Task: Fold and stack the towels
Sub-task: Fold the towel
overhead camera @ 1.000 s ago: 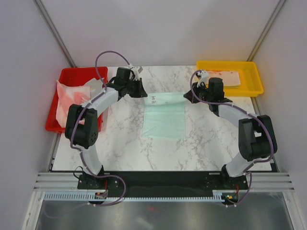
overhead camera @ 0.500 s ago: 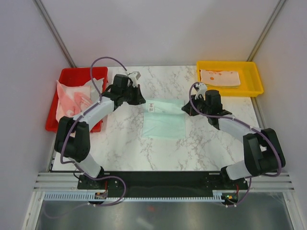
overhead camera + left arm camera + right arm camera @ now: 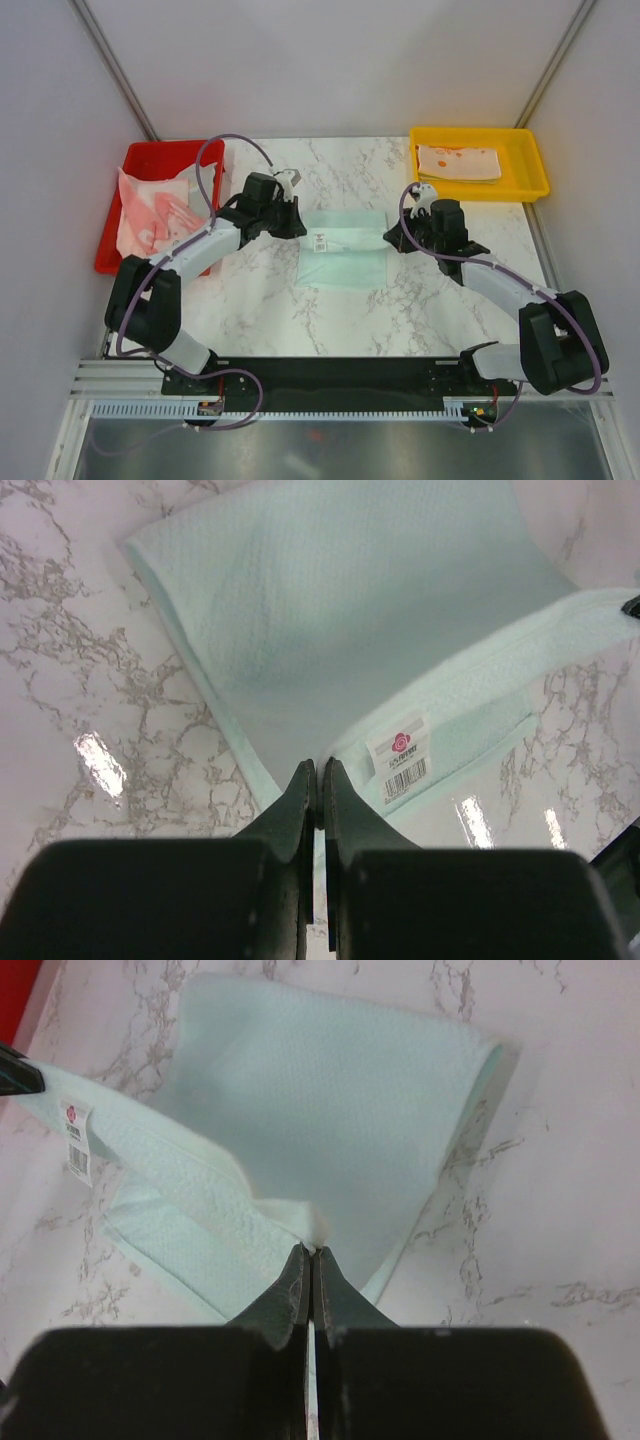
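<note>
A mint green towel (image 3: pixel 343 250) lies on the marble table (image 3: pixel 260 300), its far edge lifted and folding toward the near side. My left gripper (image 3: pixel 300 228) is shut on the far left corner of the mint green towel (image 3: pixel 330 610), beside a white tag (image 3: pixel 401 757). My right gripper (image 3: pixel 390 238) is shut on the far right corner of the mint green towel (image 3: pixel 330 1120). A pink towel (image 3: pixel 150 210) lies crumpled in the red tray (image 3: pixel 110 255). A cream towel with red marks (image 3: pixel 460 163) lies folded in the yellow tray (image 3: pixel 530 165).
The red tray stands at the table's left edge, close to the left arm's elbow. The yellow tray stands at the back right, behind the right gripper. Grey walls close in on both sides.
Both grippers have moved toward the near side, carrying the towel's far edge over the part that lies flat. The towel's visible length has shrunk.
</note>
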Controlling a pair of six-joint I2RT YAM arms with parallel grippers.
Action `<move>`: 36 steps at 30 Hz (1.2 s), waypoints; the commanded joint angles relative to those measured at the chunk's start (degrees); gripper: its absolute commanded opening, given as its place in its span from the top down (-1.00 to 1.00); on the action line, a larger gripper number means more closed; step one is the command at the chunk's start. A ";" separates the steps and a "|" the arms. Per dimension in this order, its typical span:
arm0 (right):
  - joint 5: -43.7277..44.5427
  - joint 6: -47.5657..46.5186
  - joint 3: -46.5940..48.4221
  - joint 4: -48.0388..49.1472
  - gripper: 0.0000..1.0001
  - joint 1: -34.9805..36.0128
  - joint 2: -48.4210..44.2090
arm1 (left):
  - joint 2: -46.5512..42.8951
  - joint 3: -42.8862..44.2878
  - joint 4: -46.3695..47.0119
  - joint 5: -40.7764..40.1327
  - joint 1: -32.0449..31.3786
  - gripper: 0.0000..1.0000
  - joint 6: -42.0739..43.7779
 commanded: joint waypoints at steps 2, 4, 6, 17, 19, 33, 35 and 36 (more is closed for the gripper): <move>1.51 1.23 -2.60 0.28 1.00 1.44 -2.44 | -1.80 -1.18 1.39 -4.90 -0.80 0.95 -0.75; 1.86 1.23 -3.04 0.28 1.00 1.53 -2.97 | -1.89 -1.36 1.13 -6.05 -1.32 0.95 -0.48; 2.30 1.32 -3.04 0.10 1.00 1.62 -3.24 | -2.41 -1.36 0.78 -7.19 -1.77 0.95 -0.66; 1.43 2.99 -3.91 -2.10 1.00 1.79 -7.80 | -7.08 -3.12 -1.24 -12.99 -4.04 0.95 -0.31; 1.43 4.04 -5.66 -1.13 1.00 2.14 -8.59 | -6.38 -2.86 -2.30 -14.31 -5.28 0.95 -0.13; 1.25 9.49 -14.81 4.75 1.00 3.37 -10.00 | -8.22 -9.36 -0.89 -22.84 -9.32 0.95 -4.00; 0.81 9.93 -14.99 5.02 1.00 3.37 -9.92 | -8.48 -9.80 -1.07 -23.71 -9.50 0.95 -4.44; 0.64 10.02 -14.91 5.20 1.00 3.46 -9.83 | -8.57 -10.06 -1.16 -24.24 -9.59 0.95 -4.79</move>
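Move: Both hands already hold the raised far edge of the mint towel by its corners. Its near edge, where that goes, lies about 10 cm back and 8 cm below each hand: its left corner some 1 cm left of the left hand, its right corner straight behind the right hand. The fold line's ends lie roughly 6 cm ahead of each hand, level sideways. The white tag hangs about 4 cm right and 1 cm back of the left hand. The yellow bin stands some 18 cm ahead and 19 cm right of the right hand. Back towards their own bases and down, both hands together carry the pinched edge over the lying half towards the towel's near edge, the left by about 5 cm, the right nearly 7. They dip slightly, rise a couple of centimetres, then sink to end some 3 to 4 cm lower. The left hand rolls its left side up about 10 degrees and the right tips slightly further down; fingers stay shut on the corners. ##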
